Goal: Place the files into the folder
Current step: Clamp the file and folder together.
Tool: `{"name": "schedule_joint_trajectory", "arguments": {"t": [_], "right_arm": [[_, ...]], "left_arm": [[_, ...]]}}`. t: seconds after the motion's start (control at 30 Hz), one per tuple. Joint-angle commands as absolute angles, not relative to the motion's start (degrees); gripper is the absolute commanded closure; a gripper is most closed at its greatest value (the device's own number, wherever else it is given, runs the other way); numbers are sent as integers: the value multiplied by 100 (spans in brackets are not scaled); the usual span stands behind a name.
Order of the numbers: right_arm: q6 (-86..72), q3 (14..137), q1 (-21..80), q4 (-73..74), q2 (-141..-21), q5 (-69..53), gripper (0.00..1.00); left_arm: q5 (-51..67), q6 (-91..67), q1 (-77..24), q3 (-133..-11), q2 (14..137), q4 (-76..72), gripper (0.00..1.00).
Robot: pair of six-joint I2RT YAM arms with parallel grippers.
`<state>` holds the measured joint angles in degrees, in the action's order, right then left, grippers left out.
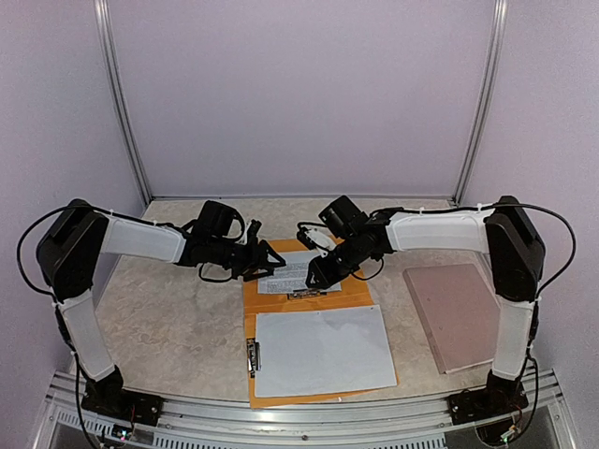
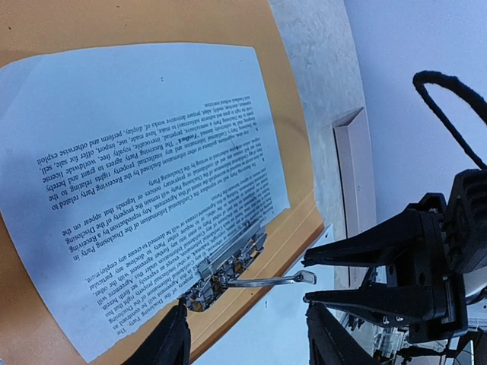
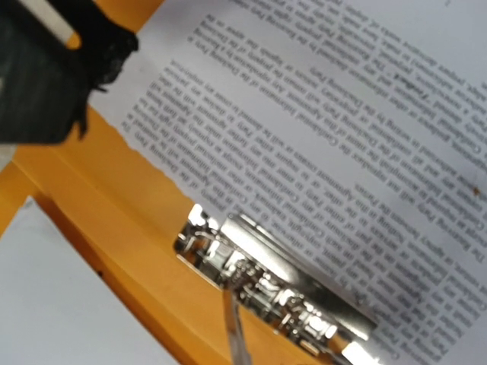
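The orange folder (image 1: 354,293) lies open on the table. A printed sheet of the files (image 1: 290,274) rests on its far half, its edge under the metal clip (image 2: 228,266). The clip's lever (image 2: 266,282) sticks out over a white sheet (image 1: 323,351) that covers the near half. My left gripper (image 2: 247,346) hovers open over the left part of the printed sheet, with nothing between its fingers. In the left wrist view my right gripper (image 2: 305,279) faces it with the jaws apart, and the lever's tip sits at their mouth. The right wrist view shows the clip (image 3: 274,289) close up and none of its own fingers.
A pinkish-brown flat board (image 1: 459,313) lies on the table to the right of the folder. A small dark clip (image 1: 252,355) sits at the left edge of the near sheet. Both arms meet over the folder's middle. Walls close in the back and sides.
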<state>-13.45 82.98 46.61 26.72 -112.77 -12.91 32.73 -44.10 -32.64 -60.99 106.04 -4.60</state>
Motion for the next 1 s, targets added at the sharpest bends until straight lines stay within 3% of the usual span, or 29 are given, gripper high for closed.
{"name": "schedule_joint_trajectory", "arguments": {"t": [0.0,0.4,0.67,0.97], "right_arm": [[-1372,8456,4707,2754,-11398,-1245,74],[-1358,8465,4707,2795,-11455,-1218,91],[-1366,8454,4705,2841,-11464,-1144,99],[-1354,8429,4707,2863,-11487,-1099,100]], "left_arm": [[3237,-4378,-3261,-6004,10359,-448,50],[3265,-4341,-3268,-6025,10377,-431,50],[3314,-4093,-3307,-6003,10337,-429,50],[3483,-2608,-3614,-5580,10163,-625,49]]}}
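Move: The clip's raised lever tip stands right between the right hand's half-open fingers. The clip lies about 1 cm ahead, 3 cm left and 3 cm below that hand; the printed file's middle is some 6 cm ahead, 4 cm left and 4 cm below it; the blank sheet's middle is about 13 cm back and 2 cm right, 4 cm below. From the left hand the lever tip is some 7 cm right, 4 cm back and 1 cm lower. Nearly in place, the right fingers shut, pinching the clip's lever; late on, the left hand draws back 2 cm. ##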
